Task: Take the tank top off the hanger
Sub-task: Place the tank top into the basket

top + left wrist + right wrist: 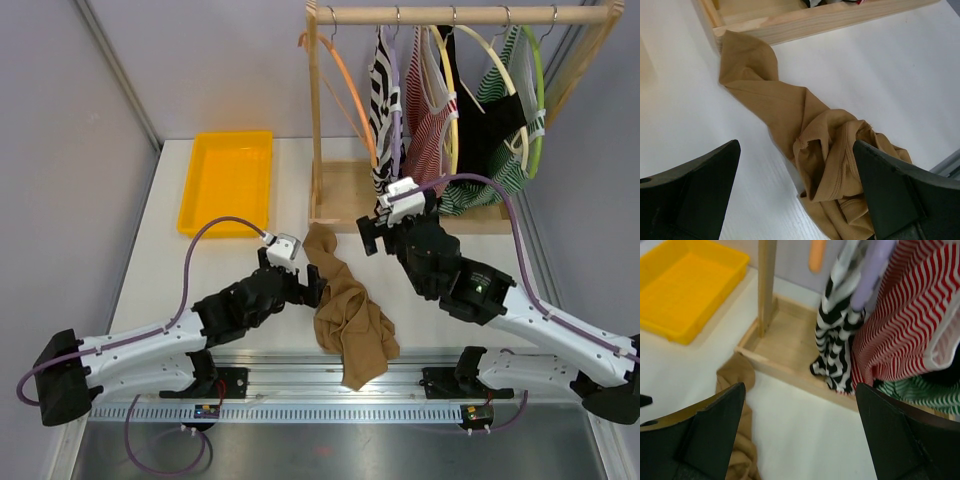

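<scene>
A tan tank top lies crumpled on the white table, stretching from the rack's wooden base toward the near edge, free of any hanger. An empty orange hanger hangs at the left end of the rail. My left gripper is open just left of the tan top; in the left wrist view the tank top lies between and ahead of the spread fingers of the gripper, which hold nothing. My right gripper is open and empty in front of the rack base, with the tank top at its left.
The wooden rack holds a black-and-white patterned top, a red striped top and darker and green striped garments on other hangers. Its base frame sits on the table. A yellow tray stands at the back left.
</scene>
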Controlling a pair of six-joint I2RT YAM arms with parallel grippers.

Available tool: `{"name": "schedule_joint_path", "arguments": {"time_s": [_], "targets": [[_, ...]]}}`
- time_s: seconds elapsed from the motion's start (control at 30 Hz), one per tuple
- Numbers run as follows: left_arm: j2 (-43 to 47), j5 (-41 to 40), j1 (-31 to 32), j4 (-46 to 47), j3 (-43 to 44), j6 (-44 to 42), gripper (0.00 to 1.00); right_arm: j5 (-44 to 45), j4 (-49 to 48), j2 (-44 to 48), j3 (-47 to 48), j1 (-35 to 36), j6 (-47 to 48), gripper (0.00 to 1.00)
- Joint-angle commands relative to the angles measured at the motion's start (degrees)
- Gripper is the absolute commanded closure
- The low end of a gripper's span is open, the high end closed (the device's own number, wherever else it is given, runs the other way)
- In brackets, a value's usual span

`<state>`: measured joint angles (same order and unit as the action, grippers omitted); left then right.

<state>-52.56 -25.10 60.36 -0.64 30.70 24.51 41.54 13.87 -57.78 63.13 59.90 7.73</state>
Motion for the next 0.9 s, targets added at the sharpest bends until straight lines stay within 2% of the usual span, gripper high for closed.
{"name": "schedule_joint_path", "arguments": {"time_s": [0.0, 0.07, 0.2, 0.3, 0.47, 0.63, 0.87], "targets": [[-2.72, 4.09, 0.99, 9.15, -1.51, 0.80, 0.01, 7.93, 7.21, 8.27, -3.01, 0.39, -7.37, 0.01], [-4.91, 5.32, 1.78, 10.83, -1.61, 0.89, 0.01, 11.35, 8.45, 10.92, -4.94, 0.22, -9.74, 0.00], [-14.91, 6.12, 3.71, 14.17, 0.67, 1.41, 0.01, 13.39, 12.23, 16.72, -6.71, -0.22, -14.14, 0.01], [-20.37, 6.65, 6.08, 15.58, 2.78, 1.77, 0.01, 16.11, 15.12, 16.82, -6.36, -0.66, -15.81, 0.01], [-23.82, 6.03, 9.16, 15.94, 3.93, 2.12, 0.01, 16.64, 16.27, 16.38, -6.18, -0.92, -17.48, 0.01], [-26.54, 8.84, 10.22, 17.87, 4.98, 2.12, 0.01, 16.73, 16.98, 16.47, -6.00, -1.89, -18.53, 0.01], [-34.18, 7.62, 11.10, 13.40, 6.92, 4.84, 0.01, 16.65, 18.83, 18.23, -5.48, -2.42, -20.38, 0.00]]}}
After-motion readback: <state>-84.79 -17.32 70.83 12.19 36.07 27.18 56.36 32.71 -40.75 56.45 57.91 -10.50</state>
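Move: The tank top lies crumpled on the table, its middle some 10 cm to the left hand's right, about 6 cm nearer the base and roughly 15 cm below. From that hand, the foot of the rack's left post stands about 20 cm ahead and level sideways, and the basket some 24 cm ahead and 20 cm left, both also about 15 cm lower. From the right hand, the tank top is about 11 cm back, 6 cm left and 33 cm down. Down onto the crumpled middle of the tank top comes the left hand, fingers wide open, sinking about 10 cm while going as far to the right and some 5 cm back, turning about 15 degrees clockwise and tipping further down. The empty right hand clears off rightward about 12 cm, a little back and down, away from the orange hanger. ##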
